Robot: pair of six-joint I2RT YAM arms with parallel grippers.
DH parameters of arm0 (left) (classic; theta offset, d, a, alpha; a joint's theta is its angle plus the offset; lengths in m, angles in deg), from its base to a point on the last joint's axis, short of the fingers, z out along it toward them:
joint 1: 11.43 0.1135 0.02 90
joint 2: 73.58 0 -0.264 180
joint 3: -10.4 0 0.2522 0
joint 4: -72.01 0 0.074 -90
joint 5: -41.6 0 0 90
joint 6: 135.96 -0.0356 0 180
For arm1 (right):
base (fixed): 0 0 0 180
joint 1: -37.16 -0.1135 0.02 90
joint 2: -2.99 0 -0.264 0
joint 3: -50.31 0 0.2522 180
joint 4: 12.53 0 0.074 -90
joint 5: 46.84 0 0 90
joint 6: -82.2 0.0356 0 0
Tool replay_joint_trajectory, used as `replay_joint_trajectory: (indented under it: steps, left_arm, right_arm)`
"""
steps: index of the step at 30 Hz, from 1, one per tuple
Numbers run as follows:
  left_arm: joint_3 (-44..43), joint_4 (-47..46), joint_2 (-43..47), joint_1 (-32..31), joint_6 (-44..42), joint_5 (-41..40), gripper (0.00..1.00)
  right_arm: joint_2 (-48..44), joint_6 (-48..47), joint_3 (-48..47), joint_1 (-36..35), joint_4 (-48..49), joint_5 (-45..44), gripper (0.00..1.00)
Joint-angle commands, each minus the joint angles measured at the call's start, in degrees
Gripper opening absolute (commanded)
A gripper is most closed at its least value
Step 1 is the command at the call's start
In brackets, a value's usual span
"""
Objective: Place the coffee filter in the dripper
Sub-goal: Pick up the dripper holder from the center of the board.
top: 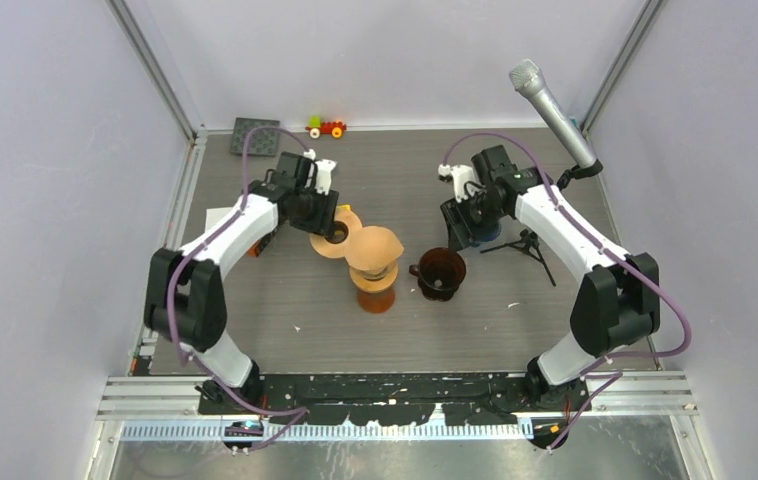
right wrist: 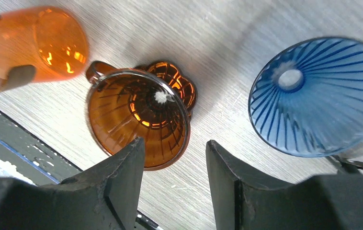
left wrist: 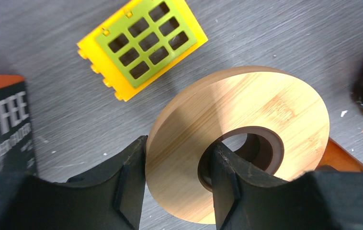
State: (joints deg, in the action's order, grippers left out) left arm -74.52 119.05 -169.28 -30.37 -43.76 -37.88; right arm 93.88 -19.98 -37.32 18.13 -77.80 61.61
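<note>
A tan paper coffee filter (top: 375, 245) sits as a cone on an orange translucent vessel (top: 376, 292) at mid-table. The amber dripper (top: 442, 272) stands just right of it, its ribbed bowl (right wrist: 139, 117) open and with nothing in it. My left gripper (top: 327, 228) is shut on a wooden ring (left wrist: 246, 110), one finger outside the rim and one inside the hole; the ring is tilted. My right gripper (right wrist: 175, 143) hovers open behind the amber dripper, nothing between its fingers.
A blue dripper (right wrist: 318, 96) lies under the right arm. A yellow-green grid plate (left wrist: 141, 43) and a coffee filter box (left wrist: 2, 120) lie by the left gripper. A microphone (top: 553, 112) on a tripod (top: 527, 245), a toy (top: 326, 127) and a dark plate (top: 255, 137) sit at the back.
</note>
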Motion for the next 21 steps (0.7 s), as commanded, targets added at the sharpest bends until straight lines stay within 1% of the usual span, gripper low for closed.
replay_joint_trajectory:
  steps: [1,2,7,10,15,18,21]
  left_arm:
    - [0.8,0.1,8.0,0.6,-1.9,-3.0,0.19]
    - [0.9,0.0,9.5,0.8,-3.5,-4.0,0.19]
    - [0.8,-2.1,18.1,0.8,-4.6,-8.0,0.18]
    - [0.4,-3.8,23.1,0.8,-5.0,-10.0,0.17]
    - [-1.5,-5.6,28.5,0.7,-4.8,-9.1,0.15]
    - [-4.7,-4.9,28.9,0.0,-3.7,-6.7,0.14]
    - [-7.2,-4.7,28.5,-1.7,-2.9,-4.9,0.12]
  right_arm:
    - [-3.5,-0.3,-6.0,-0.3,-1.7,1.5,0.56]
    - [-3.8,-0.2,-7.2,-0.4,-2.0,1.7,0.57]
    - [-6.2,1.0,-12.8,-2.0,-2.2,3.3,0.61]
    - [-8.9,2.7,-14.7,-3.6,0.6,4.2,0.65]
    - [-11.7,5.7,-18.2,-8.8,4.6,4.8,0.75]
    - [-11.1,7.2,-20.8,-11.7,5.6,6.0,0.80]
    - [-9.9,8.8,-22.9,-12.8,5.7,9.9,0.82]
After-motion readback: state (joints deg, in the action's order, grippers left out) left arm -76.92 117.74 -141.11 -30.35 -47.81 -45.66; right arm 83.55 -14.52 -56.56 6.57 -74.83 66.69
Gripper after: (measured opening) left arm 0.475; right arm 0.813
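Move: The wooden dripper holder is already in the left fingers and off the board, its middle about 3 cm to that hand's right. From the left hand, the filter-topped dripper on its server stands roughly 12 cm back and 11 cm right, slightly higher. The yellow block lies 6 cm ahead, 2 cm right; the coffee box 1 cm ahead, 13 cm left, both lower. From the empty right hand, the holder is about 26 cm left and 5 cm ahead. Still pinching the holder's rim, with one finger in its hole and the other outside, the left hand lifts it some 20 cm, drifting slightly left as the wrist tips the fingers up and forward by about 30 degrees. The empty right hand also climbs about 19 cm, clear of the brown cup, swinging left in the later part while the wrist tilts and the fingers spread wider. ##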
